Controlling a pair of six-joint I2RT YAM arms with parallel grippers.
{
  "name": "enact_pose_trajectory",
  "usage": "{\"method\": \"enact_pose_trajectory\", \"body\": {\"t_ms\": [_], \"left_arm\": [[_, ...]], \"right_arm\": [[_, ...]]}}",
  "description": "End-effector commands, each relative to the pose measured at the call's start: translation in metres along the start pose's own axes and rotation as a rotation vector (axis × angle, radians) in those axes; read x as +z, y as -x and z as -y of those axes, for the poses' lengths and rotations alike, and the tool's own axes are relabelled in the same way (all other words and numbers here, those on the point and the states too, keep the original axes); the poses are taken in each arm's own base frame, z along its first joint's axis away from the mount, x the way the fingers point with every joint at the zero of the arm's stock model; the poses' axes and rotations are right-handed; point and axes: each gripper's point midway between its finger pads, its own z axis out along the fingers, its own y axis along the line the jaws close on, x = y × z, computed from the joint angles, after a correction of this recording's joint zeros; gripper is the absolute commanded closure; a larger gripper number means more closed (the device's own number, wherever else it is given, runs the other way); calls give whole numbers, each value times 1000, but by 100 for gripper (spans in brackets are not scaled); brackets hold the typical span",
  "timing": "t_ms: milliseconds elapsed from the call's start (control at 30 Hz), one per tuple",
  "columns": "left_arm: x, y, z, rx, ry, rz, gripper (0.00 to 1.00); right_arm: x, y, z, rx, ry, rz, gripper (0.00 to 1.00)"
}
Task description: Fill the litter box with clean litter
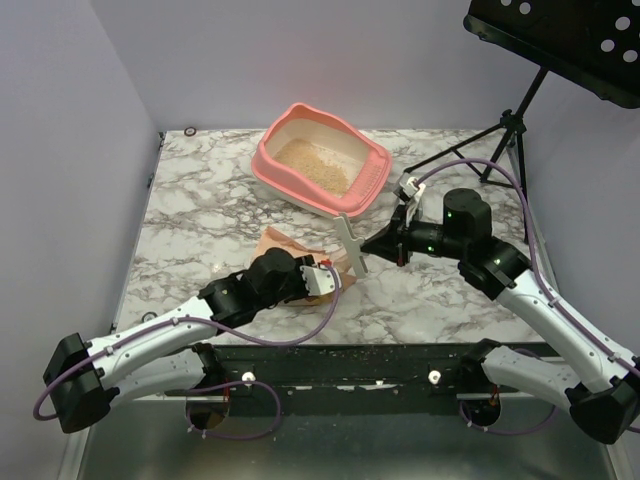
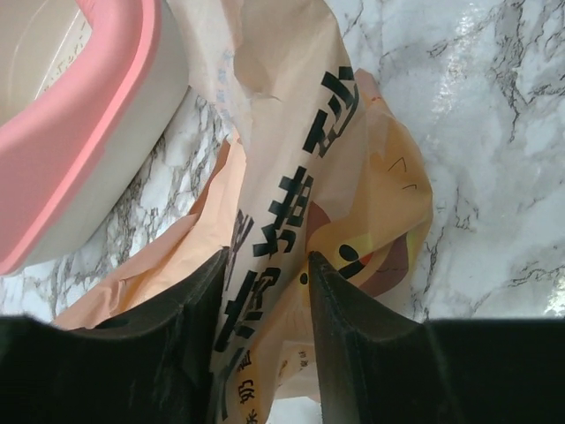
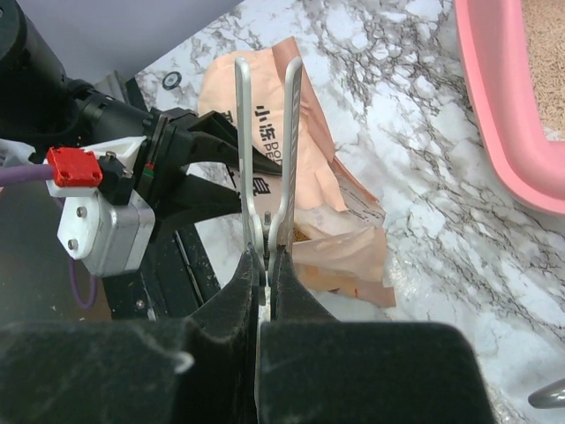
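Observation:
The salmon-pink litter box (image 1: 264,168) stands at the back of the marble table with pale tan clean litter (image 1: 310,165) over part of its floor. A crumpled peach litter bag (image 1: 285,243) with black lettering lies in front of it. My left gripper (image 2: 265,258) has a fold of the bag (image 2: 335,177) filling the gap between its jaws, and the box's rim (image 2: 79,132) is close on the left. To the right of the bag, my right gripper (image 3: 265,256) is shut on a white two-pronged clip (image 3: 265,132) and holds it upright (image 1: 352,240).
A black music stand (image 1: 570,40) on a tripod (image 1: 510,125) reaches over the table's back right corner. A black rail (image 1: 340,365) with scattered granules runs along the near edge. A small ring (image 1: 190,131) lies at the back left corner. Walls close in on both sides.

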Motion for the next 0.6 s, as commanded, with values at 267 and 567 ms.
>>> {"method": "enact_pose_trajectory", "body": {"t_ms": [267,567], "left_arm": [[-12,-12,-17,-168,25,-119,100],[-17,3,-16,-251,20,-56,100]], "right_arm": [[-1,7,-5,-29,24,-6,99],[4,29,-19,-129,131,40,99]]}}
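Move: The litter bag's printed top strip already stands between the left hand's open fingertips, about 1 cm ahead of the hand point and 1 cm below. The litter box lies some 27 cm ahead of that hand, 3 cm to its right and 9 cm lower. The clip in the right hand hangs roughly 13 cm right of the left hand, level with it fore-and-aft and 13 cm above. From the right hand, the strip is about 13 cm left, 1 cm ahead and 14 cm below. The left fingers, half open astride the litter bag's top strip, shut fully and pinch it at their tips, the hand easing only about 1 cm to the left meanwhile. Its wrist tips down some 10 degrees and turns slightly counter-clockwise. The right hand keeps its grip on the spread clip, staying nearly in place. ##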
